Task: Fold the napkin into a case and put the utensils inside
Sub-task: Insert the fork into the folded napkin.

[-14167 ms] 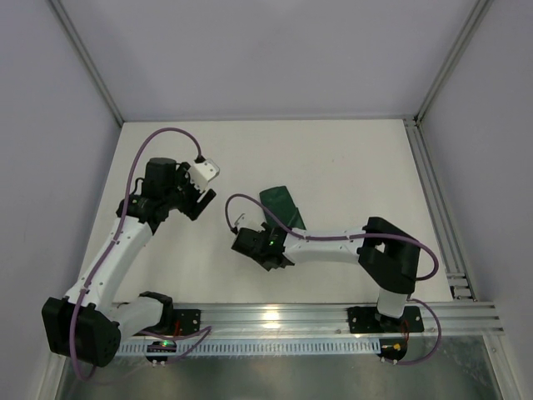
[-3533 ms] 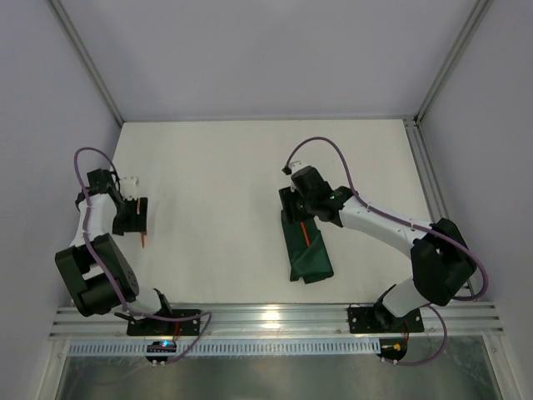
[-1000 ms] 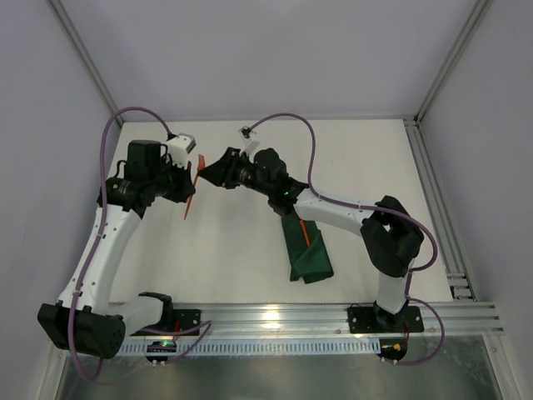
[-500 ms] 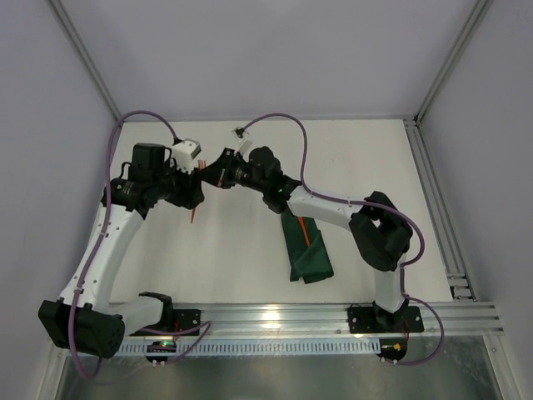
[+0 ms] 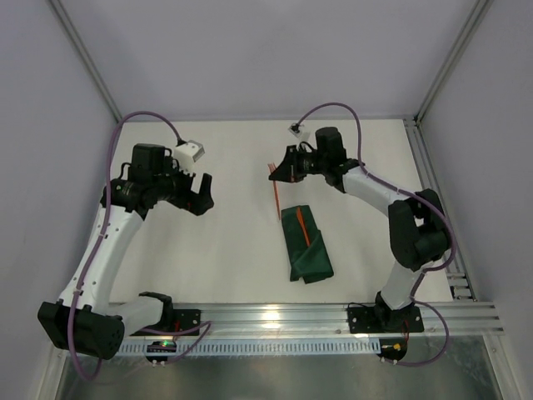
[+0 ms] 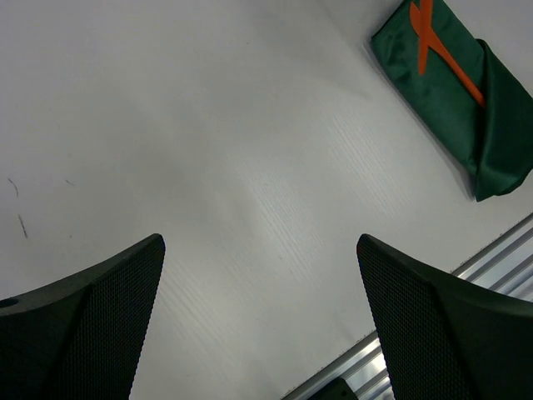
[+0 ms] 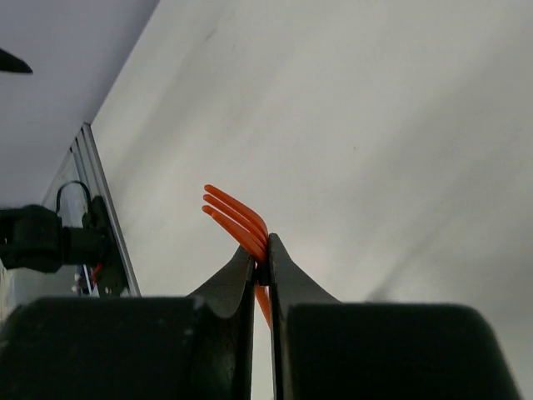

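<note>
The napkin (image 5: pixel 306 247) lies folded as a narrow dark green case right of the table's middle, and one orange utensil (image 5: pixel 304 227) sticks out of its upper part. In the left wrist view the case (image 6: pixel 454 100) and that utensil (image 6: pixel 440 52) sit at the top right. My right gripper (image 5: pixel 276 171) hovers just above and left of the case, shut on an orange fork (image 5: pixel 276 198) that hangs down from it. The fork's tines (image 7: pixel 236 216) poke out past the shut right gripper (image 7: pixel 262 257). My left gripper (image 5: pixel 202 193) is open and empty, well left of the case, over bare table (image 6: pixel 260 243).
An aluminium rail (image 5: pixel 275 317) runs along the near edge and shows in the left wrist view (image 6: pixel 500 254). Another rail (image 5: pixel 435 196) borders the right side. Pale walls enclose the white table on the left, back and right.
My left gripper has opened and let go of the fork. My right gripper has shut on it and carried it right, toward the case.
</note>
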You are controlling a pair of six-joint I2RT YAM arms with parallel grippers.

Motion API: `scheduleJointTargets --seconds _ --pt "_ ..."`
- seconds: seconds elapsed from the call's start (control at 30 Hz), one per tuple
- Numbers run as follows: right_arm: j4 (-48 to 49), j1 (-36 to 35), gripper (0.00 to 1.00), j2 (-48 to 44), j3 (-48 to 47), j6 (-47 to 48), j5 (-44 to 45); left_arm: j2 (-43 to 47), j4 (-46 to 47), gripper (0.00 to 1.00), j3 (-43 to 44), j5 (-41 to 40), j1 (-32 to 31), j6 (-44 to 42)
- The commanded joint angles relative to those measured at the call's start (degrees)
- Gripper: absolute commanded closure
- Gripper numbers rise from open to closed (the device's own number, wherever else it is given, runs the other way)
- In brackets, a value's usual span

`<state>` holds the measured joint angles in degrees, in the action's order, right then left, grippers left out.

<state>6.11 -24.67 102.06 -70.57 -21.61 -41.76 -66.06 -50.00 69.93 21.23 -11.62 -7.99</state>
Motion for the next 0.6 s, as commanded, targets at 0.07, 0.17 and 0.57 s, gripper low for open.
scheduleJointTargets --seconds 0.07,0.17,0.57 --pt "-25.86 7.15 0.96 -5.73 1.31 24.41 -12.19 1.11 1.39 0.01 -0.32 2.67 -0.16 -0.89" --pt "-28.43 9.19 0.96 -4.77 2.36 27.40 -13.79 1.29 1.48 0.01 -0.50 3.20 -0.25 -1.06" --pt "-6.91 8.93 0.96 -2.13 10.62 9.58 -16.25 2.25 2.01 0.01 -2.34 3.55 -0.25 -2.12"
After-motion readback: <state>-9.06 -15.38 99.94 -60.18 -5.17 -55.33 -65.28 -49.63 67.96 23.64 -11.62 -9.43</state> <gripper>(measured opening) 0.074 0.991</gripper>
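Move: Behind the right hand, which already holds the fork near its tines, the napkin's pocket mouth lies about 18 cm back, 9 cm to the right and 15 cm below. The orange utensil already tucked in it has its middle some 12 cm back and 8 cm right, and the napkin's far edge is about 7 cm back and 8 cm right. From the empty left hand the mouth is roughly 28 cm to the right, 8 cm back and 20 cm below. Carrying the fork handle-first, the right hand swings right about 8 cm, then mostly back and down, ending some 7 cm lower and 5 to 6 cm nearer the base, close to above the napkin's far edge. The wrist turns around 10 degrees counter-clockwise and tips slightly, bringing the handle towards the pocket mouth beside the first utensil; the fingers keep their grip. ##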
